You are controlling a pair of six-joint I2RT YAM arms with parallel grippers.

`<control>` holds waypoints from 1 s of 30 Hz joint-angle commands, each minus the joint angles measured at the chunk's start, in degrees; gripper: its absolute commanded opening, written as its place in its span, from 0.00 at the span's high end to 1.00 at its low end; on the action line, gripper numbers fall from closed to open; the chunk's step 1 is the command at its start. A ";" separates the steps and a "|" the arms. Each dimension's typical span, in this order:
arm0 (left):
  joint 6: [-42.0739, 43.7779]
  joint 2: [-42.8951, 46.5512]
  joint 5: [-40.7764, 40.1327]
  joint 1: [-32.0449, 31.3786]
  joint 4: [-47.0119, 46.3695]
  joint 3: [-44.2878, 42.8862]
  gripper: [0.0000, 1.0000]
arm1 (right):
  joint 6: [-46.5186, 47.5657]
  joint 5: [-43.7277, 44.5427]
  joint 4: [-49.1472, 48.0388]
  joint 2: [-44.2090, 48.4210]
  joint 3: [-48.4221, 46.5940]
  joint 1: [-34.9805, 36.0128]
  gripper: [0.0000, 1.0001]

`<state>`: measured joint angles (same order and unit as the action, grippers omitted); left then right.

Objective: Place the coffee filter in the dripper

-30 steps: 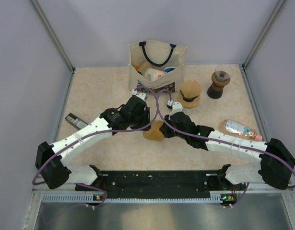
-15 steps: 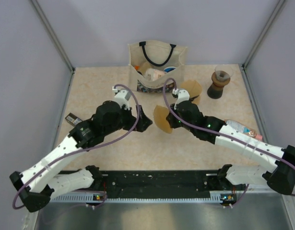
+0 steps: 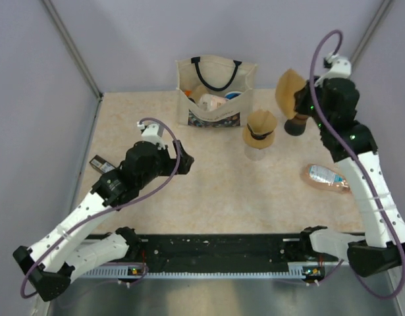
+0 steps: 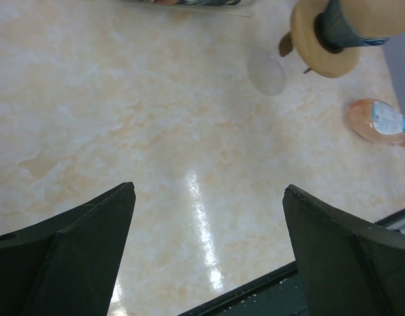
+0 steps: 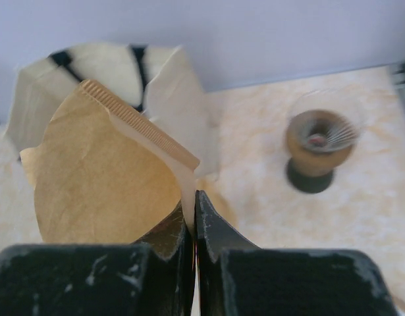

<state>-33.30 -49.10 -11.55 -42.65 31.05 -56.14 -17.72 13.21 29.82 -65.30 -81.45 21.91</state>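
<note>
The coffee filter (image 3: 288,91), a tan paper fan with a ribbed seam, hangs in the air at the back right. My right gripper (image 3: 302,102) is shut on its edge. In the right wrist view the filter (image 5: 103,178) spreads up and left from the pinched jaws (image 5: 194,197). A holder (image 3: 260,128), a dark blue cone on a tan ring, stands on a clear glass cup (image 3: 255,153) mid-table, left of and below the filter. The holder (image 4: 334,29) also shows at the top right of the left wrist view. My left gripper (image 3: 186,162) (image 4: 209,191) is open over bare table.
A cream tote bag (image 3: 215,89) (image 5: 189,99) with several items stands at the back centre. A brown hourglass-shaped dripper (image 3: 299,118) (image 5: 317,148) stands under the raised filter. A pink bottle (image 3: 327,176) (image 4: 377,122) lies at the right. A dark flat packet (image 3: 103,164) lies at the left.
My left gripper opened, let go of the filter and drew back to the left. My right arm rose and carried the filter from mid-table to the back right.
</note>
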 commanded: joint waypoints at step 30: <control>0.08 -12.68 13.92 19.54 -6.53 4.28 0.01 | 8.83 -25.52 20.98 -45.88 -39.05 -33.51 1.00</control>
<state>-34.26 -61.69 1.06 -23.90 26.83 -52.62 -10.87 -13.32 48.97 -109.93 -118.13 -11.44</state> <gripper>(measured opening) 0.990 0.003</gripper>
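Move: I hold the coffee filter in my right hand. The clear dripper, on its dark-footed carafe, is about 16 cm ahead of that hand, 12 cm to its right and 21 cm lower. The wooden-rimmed dripper lies some 4 cm ahead and 7 cm left, 22 cm below; the tote bag is roughly 23 cm ahead and 21 cm left, 27 cm below. From my empty left hand, the clear dripper is some 27 cm ahead, 41 cm right and 10 cm below. With the filter still pinched in my shut right fingers, I swing about 16 cm right and as far forward towards the clear dripper, rising slightly before sinking to some 12 cm lower and tipping the fingers down nearly 30 degrees. I slow just above and beside its rim. My left hand, open and empty, sinks while easing forward and a little left. ##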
